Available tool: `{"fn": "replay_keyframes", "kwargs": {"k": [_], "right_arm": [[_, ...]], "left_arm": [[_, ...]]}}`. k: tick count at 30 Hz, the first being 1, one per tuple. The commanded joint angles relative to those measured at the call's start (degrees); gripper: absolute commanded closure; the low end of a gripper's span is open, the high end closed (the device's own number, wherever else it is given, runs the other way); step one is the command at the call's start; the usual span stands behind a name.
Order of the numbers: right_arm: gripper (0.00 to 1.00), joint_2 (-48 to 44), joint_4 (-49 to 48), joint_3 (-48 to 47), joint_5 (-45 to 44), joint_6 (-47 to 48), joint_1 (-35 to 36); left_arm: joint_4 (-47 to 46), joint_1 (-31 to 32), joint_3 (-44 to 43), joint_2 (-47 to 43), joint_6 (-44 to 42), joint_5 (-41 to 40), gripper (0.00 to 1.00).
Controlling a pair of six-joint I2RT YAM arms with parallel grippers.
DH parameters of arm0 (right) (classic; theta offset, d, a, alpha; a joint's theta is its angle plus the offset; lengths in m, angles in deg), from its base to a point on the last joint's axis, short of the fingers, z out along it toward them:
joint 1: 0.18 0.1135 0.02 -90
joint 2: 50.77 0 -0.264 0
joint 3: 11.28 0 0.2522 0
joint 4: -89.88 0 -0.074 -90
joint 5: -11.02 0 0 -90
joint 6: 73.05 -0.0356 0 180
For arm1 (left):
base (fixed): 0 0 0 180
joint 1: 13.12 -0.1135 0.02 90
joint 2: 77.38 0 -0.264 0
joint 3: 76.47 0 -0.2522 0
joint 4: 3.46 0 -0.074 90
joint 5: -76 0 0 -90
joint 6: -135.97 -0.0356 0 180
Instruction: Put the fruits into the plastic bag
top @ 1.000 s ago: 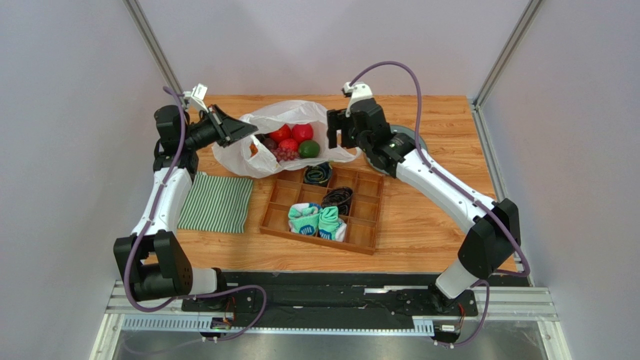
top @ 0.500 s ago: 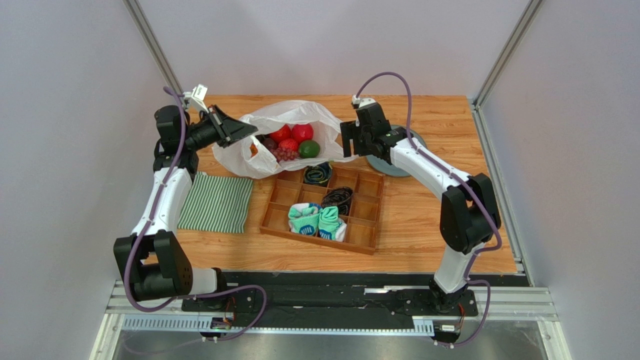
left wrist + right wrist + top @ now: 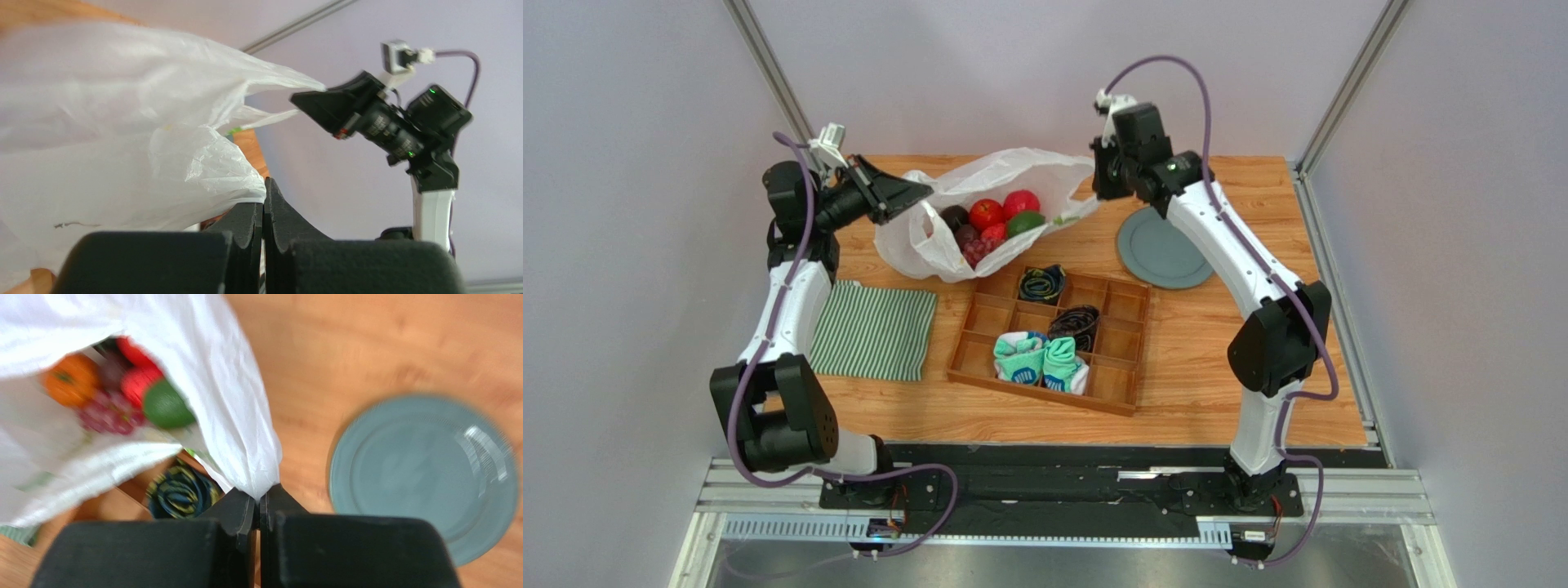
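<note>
The white plastic bag [image 3: 1014, 172] hangs stretched between both grippers above the back of the table, its mouth open. Inside lie the fruits: three red ones [image 3: 987, 212], a green one [image 3: 1026, 224], a dark purple one [image 3: 952, 217] and grapes [image 3: 974, 248]. The right wrist view also shows the orange pumpkin-like fruit [image 3: 72, 380] beside the grapes. My left gripper [image 3: 913, 192] is shut on the bag's left edge [image 3: 202, 177]. My right gripper [image 3: 1097, 184] is shut on a bunched right edge of the bag [image 3: 245, 447].
A grey-blue plate [image 3: 1163, 249] lies on the table under the right arm. A wooden compartment tray [image 3: 1124, 325] holding rolled socks [image 3: 1044, 359] sits in the middle. A green-and-white striped cloth [image 3: 879, 331] lies at the left.
My right gripper closed on the bag's right edge and rose toward the back wall. The bag lifted and stretched between both grippers. The left gripper moved slightly up and left.
</note>
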Motion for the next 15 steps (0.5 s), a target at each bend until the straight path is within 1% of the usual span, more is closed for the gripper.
{"fn": "replay_keyframes", "kwargs": {"k": [1,2,5,7,9,11,13,14,15], "right_arm": [[1.0,-0.8,4.4,-14.8,-3.2,3.7,-0.4],[1.0,-0.4,4.3,-15.4,-3.4,3.8,-0.6],[1.0,0.7,4.2,-15.4,-3.0,3.1,-1.7],[1.0,0.8,3.9,-14.3,-2.9,2.6,-2.4],[1.0,0.5,2.5,-11.1,-3.0,2.5,-2.6],[1.0,0.5,1.8,-9.5,-3.3,2.3,-3.2],[1.0,0.9,2.0,-8.7,-3.6,2.0,-3.8],[1.0,1.1,2.3,-8.7,-3.7,1.9,-4.1],[1.0,1.0,2.4,-8.4,-4.1,1.7,-4.1]], "left_arm": [[-7.0,-2.2,-12.1,1.0,8.0,-0.6,1.0],[-6.4,-2.3,-14.9,1.4,7.7,-1.1,1.0],[-2.3,-2.2,-18.7,3.8,4.7,-2.9,1.0],[-0.3,-2.2,-19.9,6.3,1.9,-3.4,1.0],[1.0,-2.1,-21.5,8.5,-0.3,-2.7,1.0],[1.3,-1.9,-22.0,11.3,-1.3,-1.8,1.0],[2.3,-1.2,-22.1,13.2,-4.0,-1.8,1.0],[5.0,-0.9,-22.9,13.8,-5.5,-1.8,1.0],[6.9,-0.5,-23.7,14.5,-9.0,-1.8,1.0]]}}
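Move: Both hands already pinch the plastic bag's rim. The fruits in it lie about 6 cm ahead of the left hand, 10 cm to its right and 27 cm below; the wooden tray is some 13 cm back and 20 cm right. From the right hand, the fruits are roughly level ahead, 18 cm left and 22 cm below, the empty plate about 14 cm right, the tray some 20 cm back and 8 cm left. Keeping their pinch on opposite sides of the bag's rim, both hands jerk it up about 11 cm above the fruits, then sink back to end some 5 cm higher than they began. They also draw apart, the right hand going right and the left hand left, and the left reaches forward about 6 cm on the way down. Both wrists tip their fingers up, then partly back. ##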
